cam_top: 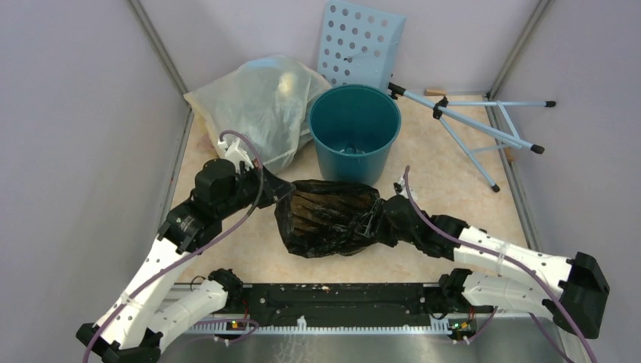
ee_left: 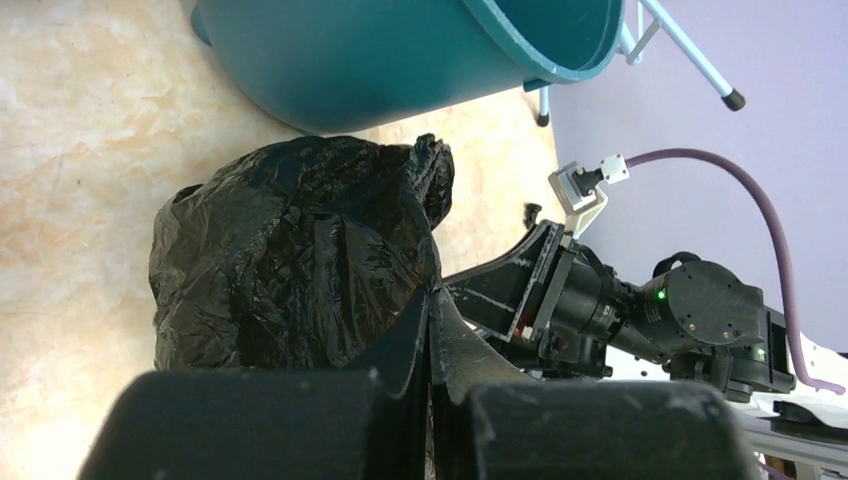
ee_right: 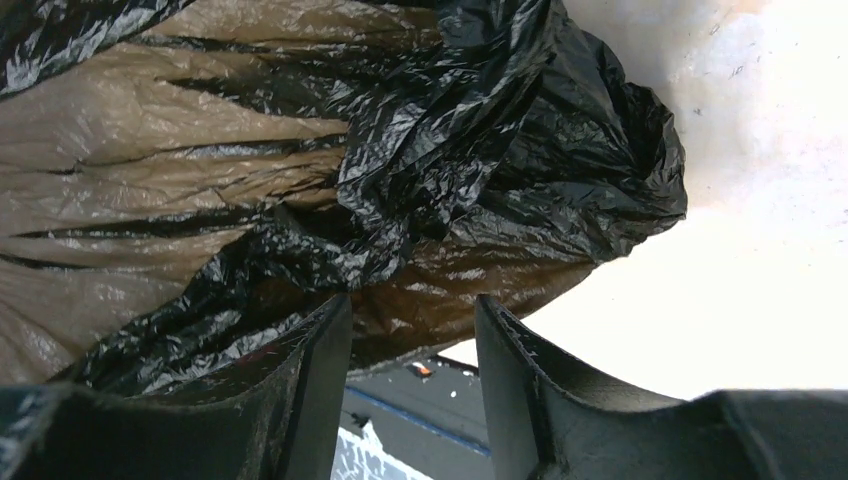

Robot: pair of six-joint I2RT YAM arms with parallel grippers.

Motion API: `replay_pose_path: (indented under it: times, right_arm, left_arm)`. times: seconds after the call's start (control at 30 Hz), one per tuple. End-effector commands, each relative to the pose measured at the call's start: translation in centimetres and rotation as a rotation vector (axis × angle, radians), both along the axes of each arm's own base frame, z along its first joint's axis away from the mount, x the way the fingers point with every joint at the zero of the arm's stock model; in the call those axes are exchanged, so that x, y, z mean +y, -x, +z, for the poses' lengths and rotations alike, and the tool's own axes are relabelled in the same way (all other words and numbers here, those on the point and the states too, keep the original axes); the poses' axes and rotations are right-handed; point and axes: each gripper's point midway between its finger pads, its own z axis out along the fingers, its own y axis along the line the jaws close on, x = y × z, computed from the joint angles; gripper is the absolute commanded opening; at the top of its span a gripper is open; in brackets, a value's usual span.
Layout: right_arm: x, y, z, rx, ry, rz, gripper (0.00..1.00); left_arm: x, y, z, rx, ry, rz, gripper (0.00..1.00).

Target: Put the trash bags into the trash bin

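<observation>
The glossy black trash bag [cam_top: 329, 219] hangs crumpled between my two grippers, just in front of the round teal trash bin [cam_top: 354, 132]. My left gripper [cam_top: 281, 193] is shut on the bag's left edge. In the left wrist view its jaws [ee_left: 432, 290] meet on a fold of the bag [ee_left: 290, 260], with the bin [ee_left: 400, 50] close behind. My right gripper [cam_top: 372, 219] is at the bag's right side. In the right wrist view that gripper [ee_right: 413, 300] has its jaws apart, and the bag's edge [ee_right: 450, 150] lies across the fingertips, with a gap showing between them.
A large translucent bulging bag [cam_top: 257, 106] leans against the bin's left side. A pale blue panel with round holes [cam_top: 359, 45] leans on the wall behind the bin, and a frame with splayed legs [cam_top: 484, 125] is to the bin's right. Grey walls close in both sides. The right arm [ee_left: 640, 310] is close beside the left gripper.
</observation>
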Motion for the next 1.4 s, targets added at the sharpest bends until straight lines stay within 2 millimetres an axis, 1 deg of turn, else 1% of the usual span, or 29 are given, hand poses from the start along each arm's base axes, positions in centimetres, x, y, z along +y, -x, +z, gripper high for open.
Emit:
replay_pose_path:
  times: [0.0, 0.13, 0.23, 0.33, 0.47, 0.53, 0.6, 0.63, 0.67, 0.73, 0.77, 0.8, 0.87, 0.97, 1.03, 1.13, 1.2, 1.23, 1.33, 1.37]
  right_arm:
    - [1.6, -1.7, 0.9, -0.047, -0.047, -0.043, 0.49]
    - [1.5, -2.4, -0.1, -0.037, -0.001, -0.078, 0.48]
    - [1.7, -2.9, -0.4, -0.049, -0.028, -0.11, 0.44]
    - [2.3, -3.3, -0.9, -0.049, -0.039, -0.115, 0.42]
    - [3.6, -3.9, -1.1, -0.048, -0.045, -0.101, 0.41]
    - [4.4, -4.2, -1.3, -0.044, -0.06, -0.095, 0.41]
    - [4.8, -4.3, -1.8, -0.028, -0.048, -0.097, 0.4]
    - [4.9, -4.4, -2.0, -0.02, -0.038, -0.098, 0.38]
    - [4.8, -4.4, -2.3, -0.014, -0.021, -0.102, 0.32]
    - [4.5, -4.5, -2.0, -0.014, -0.003, -0.109, 0.12]
    - [4.2, -4.4, -1.5, -0.011, 0.006, -0.115, 0.02]
    - [3.9, -4.5, -0.6, -0.018, 0.015, -0.116, 0.0]
    - [2.9, -4.4, 1.3, -0.042, 0.039, -0.12, 0.0]
    - [0.8, -4.0, 3.7, -0.048, 0.054, -0.153, 0.0]
    - [-0.1, -3.7, 5.4, -0.059, 0.017, -0.157, 0.0]
    - [-1.7, -3.3, 7.0, -0.076, -0.023, -0.18, 0.0]
    - [-2.8, -3.1, 8.5, -0.08, -0.048, -0.202, 0.0]
    - [-3.3, -3.1, 9.7, -0.097, -0.06, -0.205, 0.0]
    - [-5.1, -3.2, 12.6, -0.134, -0.034, -0.222, 0.0]
    - [-5.7, -3.1, 13.2, -0.134, -0.006, -0.224, 0.0]
  left_arm:
    - [-0.1, 0.3, -0.4, 0.005, -0.012, -0.025, 0.0]
    - [0.0, 0.5, -0.4, 0.006, -0.011, -0.025, 0.0]
    - [0.1, 0.7, -0.5, 0.008, -0.015, -0.027, 0.0]
    - [0.2, 0.8, -0.5, 0.005, -0.018, -0.031, 0.0]
    - [0.2, 1.0, -0.4, 0.003, -0.025, -0.041, 0.0]
    - [0.0, 1.1, 0.0, -0.003, -0.02, -0.051, 0.0]
    - [-0.2, 1.0, 0.6, -0.012, -0.018, -0.063, 0.0]
    - [-0.2, 1.0, 0.9, -0.017, -0.021, -0.07, 0.0]
    - [-0.3, 1.0, 0.9, -0.023, -0.032, -0.078, 0.0]
    - [-0.2, 0.7, 0.7, -0.021, -0.056, -0.073, 0.0]
    - [-0.2, 0.6, 0.9, -0.029, -0.063, -0.076, 0.0]
    - [-0.2, 0.5, 1.0, -0.042, -0.073, -0.082, 0.0]
    - [0.1, 0.2, 1.1, -0.059, -0.104, -0.078, 0.0]
    - [0.7, -0.2, 0.8, -0.061, -0.145, -0.052, 0.0]
    - [0.8, -0.2, 0.3, -0.049, -0.154, -0.046, 0.0]
    - [1.1, -0.2, -0.1, -0.033, -0.158, -0.033, 0.0]
    - [1.3, -0.3, 0.1, -0.04, -0.157, -0.019, 0.0]
    - [1.4, -0.4, 0.3, -0.046, -0.161, -0.013, 0.0]
    - [1.6, -0.7, 0.3, -0.05, -0.185, -0.008, 0.0]
    - [1.6, -0.7, 0.1, -0.042, -0.195, -0.007, 0.0]
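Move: The loose side of the black trash bag that the right hand goes for lies about 3 cm ahead, 3 cm to its left and 5 cm below. The teal trash bin's middle stands roughly 20 cm ahead of the right hand, 3 cm left, about level. From the left hand, already holding the bag's rim, that loose side is about 2 cm back, 13 cm right and 22 cm lower. The right hand, fingers half open, sinks about 5 cm while easing forward and left onto the trash bag's loose side and shuts fully to pinch the film, then rises quickly some 14 cm and swings about 6 cm to the right, turning slightly clockwise. The left hand keeps its pinch on the rim nearly in place, rolling about 10 degrees, so the bag is drawn out between the two. ##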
